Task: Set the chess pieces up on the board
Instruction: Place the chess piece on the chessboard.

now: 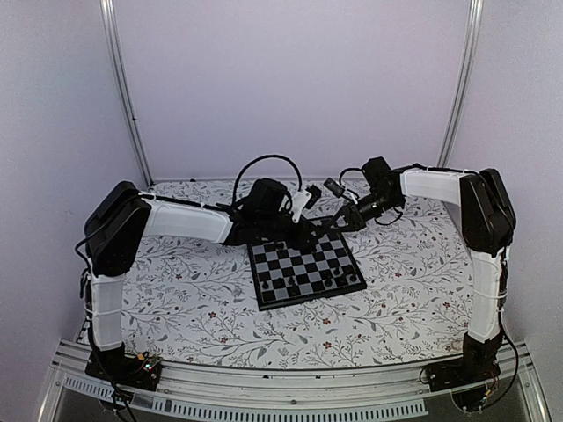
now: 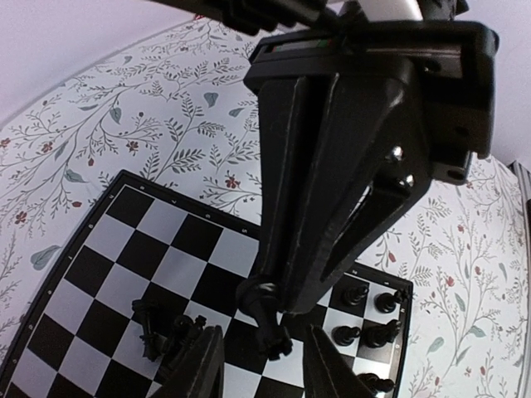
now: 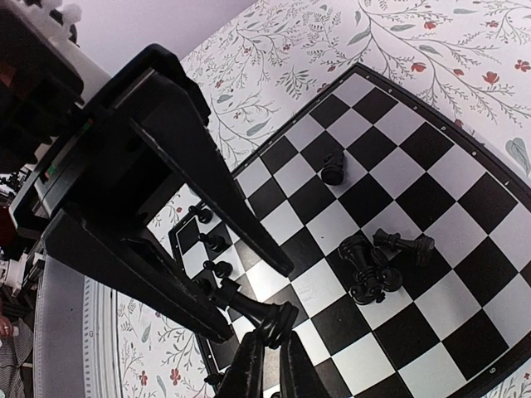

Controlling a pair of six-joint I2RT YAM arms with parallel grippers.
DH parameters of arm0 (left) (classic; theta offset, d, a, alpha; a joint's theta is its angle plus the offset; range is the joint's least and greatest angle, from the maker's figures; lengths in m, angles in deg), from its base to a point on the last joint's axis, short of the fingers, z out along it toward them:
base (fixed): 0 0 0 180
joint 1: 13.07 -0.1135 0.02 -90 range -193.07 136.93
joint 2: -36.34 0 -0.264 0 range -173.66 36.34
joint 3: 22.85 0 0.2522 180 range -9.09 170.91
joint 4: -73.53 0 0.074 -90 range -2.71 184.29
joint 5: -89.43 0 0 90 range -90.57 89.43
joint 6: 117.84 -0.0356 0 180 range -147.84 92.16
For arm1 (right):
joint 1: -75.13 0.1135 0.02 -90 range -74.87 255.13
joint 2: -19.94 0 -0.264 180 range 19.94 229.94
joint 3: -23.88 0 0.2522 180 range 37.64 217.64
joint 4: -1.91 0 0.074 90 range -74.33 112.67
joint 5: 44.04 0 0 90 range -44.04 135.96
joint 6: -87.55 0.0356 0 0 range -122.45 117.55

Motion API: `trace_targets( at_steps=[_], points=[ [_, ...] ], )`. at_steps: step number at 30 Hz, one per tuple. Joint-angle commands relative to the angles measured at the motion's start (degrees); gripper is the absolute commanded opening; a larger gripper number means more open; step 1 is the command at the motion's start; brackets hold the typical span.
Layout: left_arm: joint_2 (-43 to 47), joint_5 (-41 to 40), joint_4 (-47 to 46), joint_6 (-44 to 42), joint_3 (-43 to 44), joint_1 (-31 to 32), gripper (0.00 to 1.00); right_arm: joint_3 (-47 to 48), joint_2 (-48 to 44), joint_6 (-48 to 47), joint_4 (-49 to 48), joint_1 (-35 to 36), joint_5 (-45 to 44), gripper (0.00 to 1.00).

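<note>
The black and pale grey board (image 1: 310, 264) lies mid-table. My right gripper (image 3: 271, 342) is shut on the base of one black chess piece (image 3: 264, 313) and holds it tilted in the air above the board. My left gripper (image 2: 265, 336) is open, with a finger (image 2: 206, 365) on either side of that same piece (image 2: 272, 322) and a gap on both sides. Several pieces lie toppled in a heap (image 3: 372, 269) on the board (image 3: 431, 191). One more piece (image 3: 333, 168) sits alone farther off. Several pieces stand in a row (image 2: 365, 319) along one board edge.
The floral tablecloth (image 1: 193, 299) surrounds the board on all sides. Both arms meet over the board's far edge, their wrists and cables (image 1: 264, 171) crowded together there. The pale back wall stands behind.
</note>
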Motion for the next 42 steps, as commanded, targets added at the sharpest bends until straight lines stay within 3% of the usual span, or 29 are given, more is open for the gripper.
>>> trace_targets(
  at_steps=[1, 9, 18, 24, 27, 31, 37, 39, 40, 42],
  points=[
    [-1.29, -0.65, -1.21, 0.46, 1.88, 0.33, 0.33, 1.10, 0.39, -0.21, 0.60, 0.08, 1.33, 0.09],
    [-1.60, 0.05, -2.14, 0.87, 2.37, 0.24, 0.29, 1.12, 0.73, -0.31, 0.57, 0.09, 1.10, 0.09],
    [-1.56, 0.93, -1.83, 0.49, 2.81, 0.21, 0.11, 1.29, 1.02, -0.38, 0.70, 0.10, 0.89, 0.11],
    [1.75, 0.63, 4.22, -1.39, 3.31, 0.13, 0.05, 1.66, -2.39, -3.16, 4.02, -1.15, -3.17, 0.34],
    [5.71, 1.18, 9.72, -3.24, 2.11, 0.14, 0.05, 0.93, -6.69, -5.04, 5.28, -4.23, -2.60, 0.40],
    [11.14, 4.40, 20.12, -4.52, 0.71, 0.82, 0.05, 0.62, -11.35, -6.48, 7.67, -8.54, -3.49, 0.49],
    [16.78, 2.89, 40.68, -6.39, 0.55, 3.71, 0.06, -3.32, -20.10, -8.68, 7.06, -10.15, -10.98, 0.57],
    [18.36, 1.76, 44.76, -6.39, -0.11, 5.05, 0.06, -4.02, -22.49, -8.35, 6.36, -10.25, -13.05, 0.69],
    [19.10, 0.90, 46.45, -6.35, -0.72, 5.74, 0.06, -4.06, -24.04, -8.26, 5.99, -10.25, -14.26, 0.93],
    [19.74, -1.06, 49.27, -5.86, -1.56, 7.07, 0.06, -4.46, -26.19, -7.53, 3.77, -10.23, -17.58, 0.99]
  ],
)
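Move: Between the left hand's open fingers, within about 1 cm of its hand point, hangs the chess piece that the right hand still pinches, some 1 cm to the left of and 1 cm back from the right hand point. Counted from the left hand and about 11 cm lower, the heap of fallen pieces lies some 7 cm ahead and 3 cm left, the near-right pieces 5 cm back and 6 cm right, the near-left pieces 6 cm back and 11 cm left. Closing almost in place, the left fingers pinch the chess piece between the right gripper's fingertips; only then does the right hand open, drawing up about 11 cm and right 10 cm while tilting back. The left hand keeps its pinch and swings back some 10 cm, also left and up about 5 cm each, towards the board's near rim, its fingers tipping steeper downward. ##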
